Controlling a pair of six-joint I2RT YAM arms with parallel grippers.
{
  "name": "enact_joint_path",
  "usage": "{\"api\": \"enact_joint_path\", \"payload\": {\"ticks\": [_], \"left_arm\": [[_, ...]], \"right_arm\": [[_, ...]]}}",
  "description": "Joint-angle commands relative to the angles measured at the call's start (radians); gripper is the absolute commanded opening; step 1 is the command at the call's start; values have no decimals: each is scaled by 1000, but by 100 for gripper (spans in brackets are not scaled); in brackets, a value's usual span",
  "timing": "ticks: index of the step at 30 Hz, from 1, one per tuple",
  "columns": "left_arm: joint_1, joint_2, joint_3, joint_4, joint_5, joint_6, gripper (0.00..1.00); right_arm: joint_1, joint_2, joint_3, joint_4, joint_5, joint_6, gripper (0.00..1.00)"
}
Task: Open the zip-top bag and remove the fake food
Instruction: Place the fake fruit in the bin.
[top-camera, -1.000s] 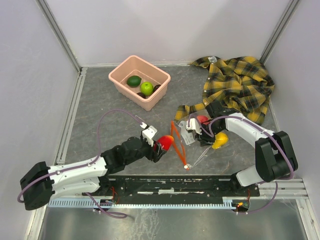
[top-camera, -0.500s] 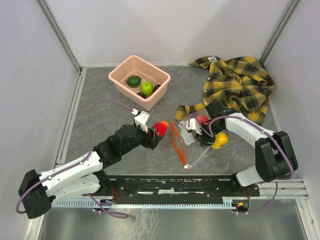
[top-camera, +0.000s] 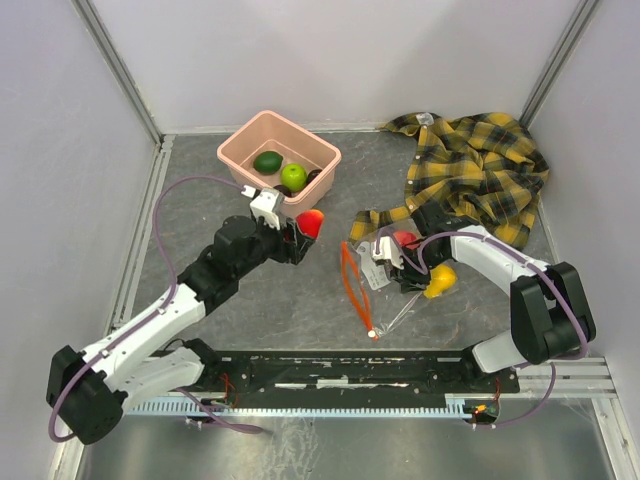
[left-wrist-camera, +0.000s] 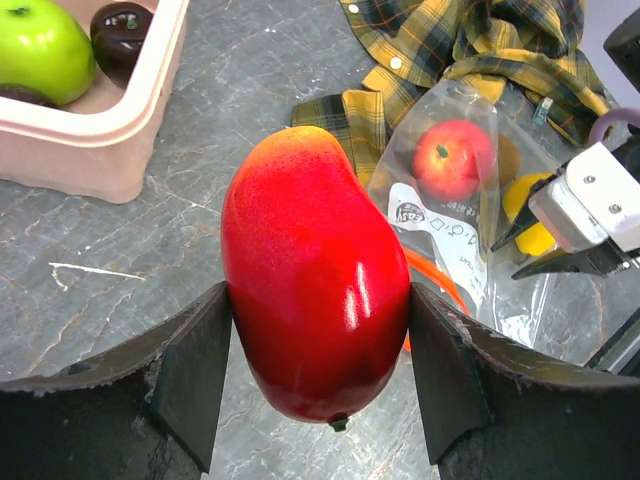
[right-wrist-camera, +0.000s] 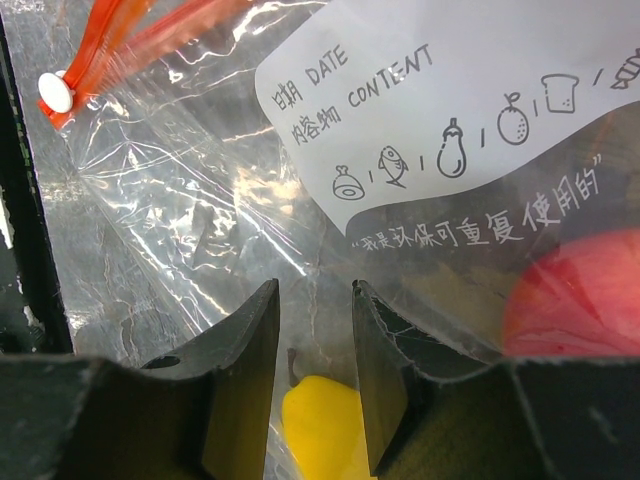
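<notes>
My left gripper (top-camera: 305, 228) is shut on a glossy red-and-orange fake fruit (left-wrist-camera: 310, 270), held off the table just in front of the pink tub (top-camera: 240, 160). The zip-top bag (top-camera: 372, 272) lies flat to the right with its orange zip strip (top-camera: 352, 285) gaping. A red apple (top-camera: 405, 238) and a yellow fruit (top-camera: 440, 281) are still inside it. My right gripper (right-wrist-camera: 315, 300) is part-open over the clear bag (right-wrist-camera: 200, 170), and the yellow fruit (right-wrist-camera: 320, 430) lies just beyond its jaws under the plastic.
The tub holds a light green apple (top-camera: 293, 176), a dark green fruit (top-camera: 267, 161) and two dark brown ones (left-wrist-camera: 122, 30). A yellow-and-black plaid shirt (top-camera: 480, 160) is heaped at the back right, and one sleeve reaches the bag. Grey walls close in three sides.
My left gripper has carried the red fruit up and to the left, from beside the bag's mouth towards the tub. The right arm and the bag have stayed put.
</notes>
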Motion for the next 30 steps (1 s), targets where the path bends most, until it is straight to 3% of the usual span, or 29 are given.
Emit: {"api": "enact_joint_path", "payload": {"ticks": [1, 14, 30], "left_arm": [[51, 34, 81, 13, 63, -15, 28], [206, 120, 153, 79, 184, -44, 28], [312, 229, 181, 218, 196, -108, 28]], "right_arm": [[-3, -26, 38, -13, -31, -1, 43], [-3, -27, 38, -18, -31, -5, 43], [-3, -31, 38, -31, -42, -13, 43]]}}
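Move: The left hand holds the red fruit well above the table. The bin's middle lies about 25 cm ahead of it, 6 cm to its left and 14 cm lower. In the bin, the green apple is some 23 cm ahead and 3 cm left, the dark plum 23 cm ahead and 2 cm right, the avocado 27 cm ahead and 10 cm left. From the right hand, the bin is roughly 30 cm ahead and 31 cm left. Still pinching the red fruit between its fingertips, the left hand carries it forward and somewhat left, about 9 cm in all and nearly level, towards the near right corner of the bin. On the way the wrist turns gently counter-clockwise and rolls a little, some 10 degrees altogether; the fingers keep their hold. ##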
